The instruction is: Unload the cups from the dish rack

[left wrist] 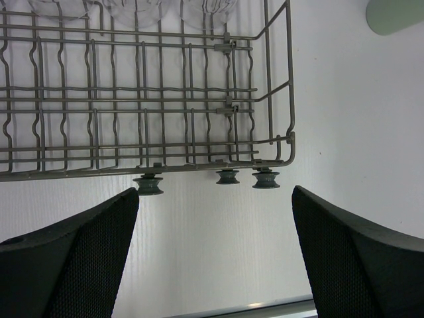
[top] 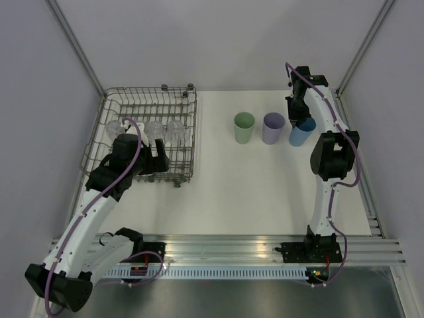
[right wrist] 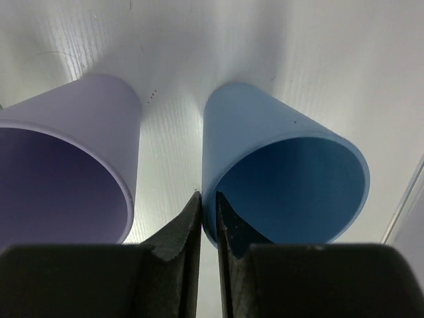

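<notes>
Three opaque cups stand upright in a row on the table: pale green, lavender and blue. My right gripper is at the blue cup. Its jaws straddle the left rim, one finger outside and one inside, slightly parted, with the lavender cup just to the left. Clear cups lie in the dish rack. My left gripper hangs wide open and empty at the rack's near right corner. In the left wrist view only table shows between its fingers.
The rack's grey wire wall and small round feet fill the left wrist view, with the clear cups at the top and the green cup in the corner. White walls close in the table on the left, back and right.
</notes>
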Available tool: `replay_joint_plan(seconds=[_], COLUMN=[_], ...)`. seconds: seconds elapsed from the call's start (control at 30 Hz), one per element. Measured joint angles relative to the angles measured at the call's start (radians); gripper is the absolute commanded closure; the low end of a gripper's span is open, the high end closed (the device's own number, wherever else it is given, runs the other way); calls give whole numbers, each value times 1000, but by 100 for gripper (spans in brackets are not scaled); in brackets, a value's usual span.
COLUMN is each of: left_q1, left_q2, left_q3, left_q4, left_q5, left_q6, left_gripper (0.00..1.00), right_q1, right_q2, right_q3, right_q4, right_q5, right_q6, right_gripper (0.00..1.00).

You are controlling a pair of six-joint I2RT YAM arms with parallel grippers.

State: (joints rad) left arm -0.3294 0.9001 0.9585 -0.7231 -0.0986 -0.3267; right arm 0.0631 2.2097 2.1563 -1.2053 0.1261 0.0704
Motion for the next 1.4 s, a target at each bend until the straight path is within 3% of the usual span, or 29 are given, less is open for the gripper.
replay_joint_plan(seconds=[0.17,0.33,0.43,0.47,0.53,1.0,1.17,1.3,1.4], left_q1=[0,0,0,0,0,0,0,0,0], left_q2=[0,0,0,0,0,23,116,240,343], left_q3=[0,0,0,0,0,11,109,237,332], left_q4=[0,0,0,0,0,-4,-14,-23,-27], left_q5=[1,3,3,3,3,-22,-29,-27,-26], left_q6=[0,0,0,0,0,0,-25,-67,-84], left_gripper=[0,0,0,0,0,0,0,0,0], right_q1=[0,-1,0,-1,-1,0,0,7,10], right_q2=[0,-1,-8,-13,-34,-423,-716,-1023,-1195], right_q3=[3,3,3,3,3,-80,-418,-781,-955], right_q4=[-2,-3,-3,-4,-6,33,250,513,674], right_q5=[3,4,5,5,5,2,-71,-185,-267], right_q6=[-1,-4,-5,-6,0,-6,61,171,276], right_gripper=[71,69,62,49,2,2,2,2,2])
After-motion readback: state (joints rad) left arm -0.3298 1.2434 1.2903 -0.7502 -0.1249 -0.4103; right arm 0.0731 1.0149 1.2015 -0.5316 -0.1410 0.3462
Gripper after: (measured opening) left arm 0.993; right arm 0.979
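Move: The right hand is at the blue cup's left rim, fingers barely parted; the cup's middle is about 4 cm to its right and 5 cm below, the purple cup's some 8 cm to its left and the green cup's 19 cm left, both level with it and 5 cm lower. From the left hand, the rightmost clear glass lies roughly 19 cm ahead, 4 cm right and 11 cm below, with the second clear glass 9 cm left of it. The right hand spreads its fingers wide to let go of the blue cup's rim, climbs some 20 cm off it, first nearly straight up, then also drawing back about 14 cm and a little left as the fingers tip up about 50 degrees, left side rising. Late on, the wide-open left hand sets off forward and somewhat up over the rack, towards the rightmost clear glass. ##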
